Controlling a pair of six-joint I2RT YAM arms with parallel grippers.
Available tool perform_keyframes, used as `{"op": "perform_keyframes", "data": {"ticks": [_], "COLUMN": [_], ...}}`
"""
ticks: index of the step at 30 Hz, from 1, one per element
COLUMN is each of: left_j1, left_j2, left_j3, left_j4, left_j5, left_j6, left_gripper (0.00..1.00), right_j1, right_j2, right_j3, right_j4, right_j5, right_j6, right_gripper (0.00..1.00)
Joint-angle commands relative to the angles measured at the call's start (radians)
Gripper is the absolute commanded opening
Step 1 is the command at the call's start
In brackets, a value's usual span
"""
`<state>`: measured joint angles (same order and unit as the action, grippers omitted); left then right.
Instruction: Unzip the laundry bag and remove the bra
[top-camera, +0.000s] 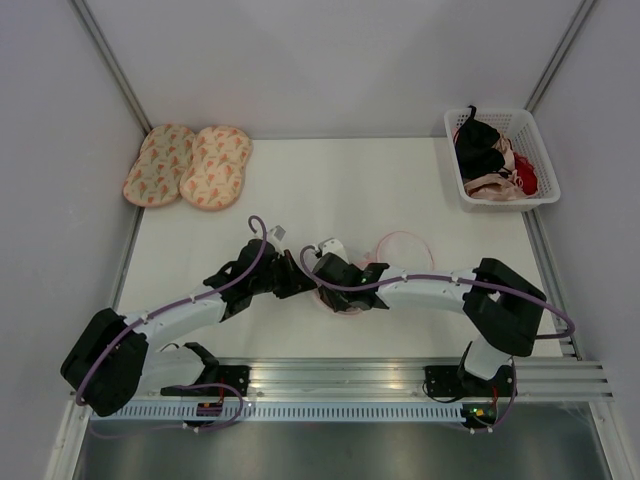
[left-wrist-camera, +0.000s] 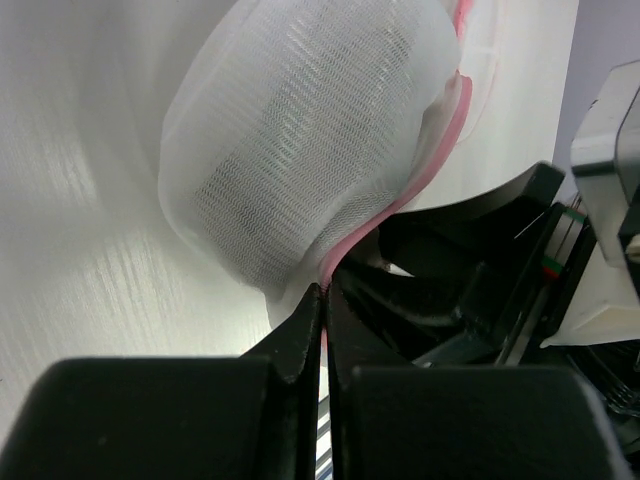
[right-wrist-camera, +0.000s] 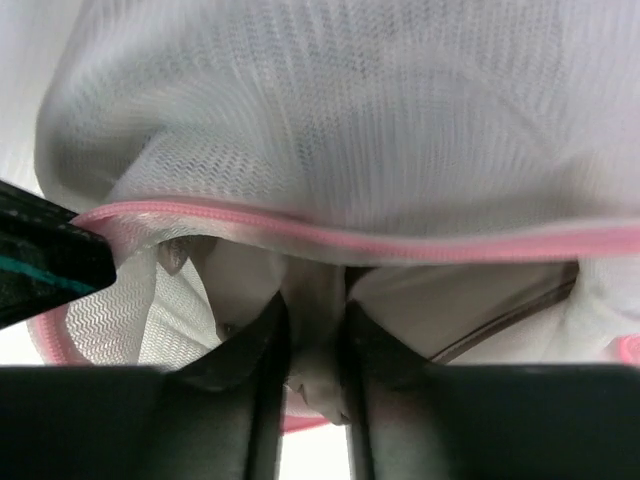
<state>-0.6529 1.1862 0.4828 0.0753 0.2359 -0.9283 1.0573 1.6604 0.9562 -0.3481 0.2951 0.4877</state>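
Observation:
The laundry bag, white see-through mesh with pink zipper trim, lies mid-table between both arms; its pink rim shows past the right wrist. My left gripper is shut on the bag's pink edge, the trim pinched between its black fingers. In the top view it meets my right gripper at the bag. The bag's mouth gapes open under the pink zipper. My right gripper reaches into it and is closing on a fold of the taupe bra, which is mostly inside the bag.
Two peach patterned oval pads lie at the back left corner. A white basket at the back right holds a black bra and pink and red garments. A metal rail runs along the near edge.

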Motion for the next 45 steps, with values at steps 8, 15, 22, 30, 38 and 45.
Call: {"op": "perform_keyframes", "data": {"ticks": [8,15,22,30,38,45], "left_j1": [-0.001,-0.001,-0.001,-0.001,-0.001,-0.001], "left_j2": [-0.034,-0.03,-0.027,-0.033,-0.043,-0.095], "left_j3": [-0.016,-0.018,-0.018,-0.026,-0.03,-0.049], "left_j4": [-0.003,0.0,0.0,0.001,0.007,0.001], "left_j5": [-0.017,-0.023,-0.02,-0.015,0.013,0.034], "left_j6": [-0.021,-0.021,-0.02,-0.023,-0.026,-0.023], "left_gripper": [0.02,0.02,0.02,0.02,0.02,0.02], "right_j1": [-0.005,-0.04,-0.088,-0.158,-0.166,-0.274], "right_j2": [-0.095,-0.375,-0.484,-0.547,-0.496,-0.312], "right_j3": [0.026,0.098,0.217,0.246,0.314,0.593], "right_j4": [-0.002,0.049,0.069,0.231,0.405,0.321], "right_j5": [-0.081,-0.473,-0.505,-0.08,0.297,0.464], "right_j6": [-0.031,-0.077,-0.101,-0.104,-0.149,-0.271], "right_gripper": [0.01,0.01,0.0,0.0,0.0,0.0]}}
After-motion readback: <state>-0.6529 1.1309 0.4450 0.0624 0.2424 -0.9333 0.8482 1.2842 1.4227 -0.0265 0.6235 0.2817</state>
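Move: The grey-brown bra lies inside the open laundry bag, right at my half-open right fingers: its middle is about 2 cm ahead, 1 cm to the right and 1 cm below. The bag edge pinched by my left hand is some 6 cm to the left of my right hand, 3 cm farther out and 5 cm higher; the bag's loose pink loop lies roughly 16 cm right and 12 cm out. From my left hand the bra is about 6 cm right, 1 cm back and 6 cm below. I shut my right fingers on the bra and pull it up out of the bag's mouth, quickly, first with a slight sweep back and left, then forward and right while still climbing, about 40 cm up in all and 12 cm net forward. My right wrist tips up from steeply down to about level forward; my left hand stays, keeping its pinch on the bag edge. ##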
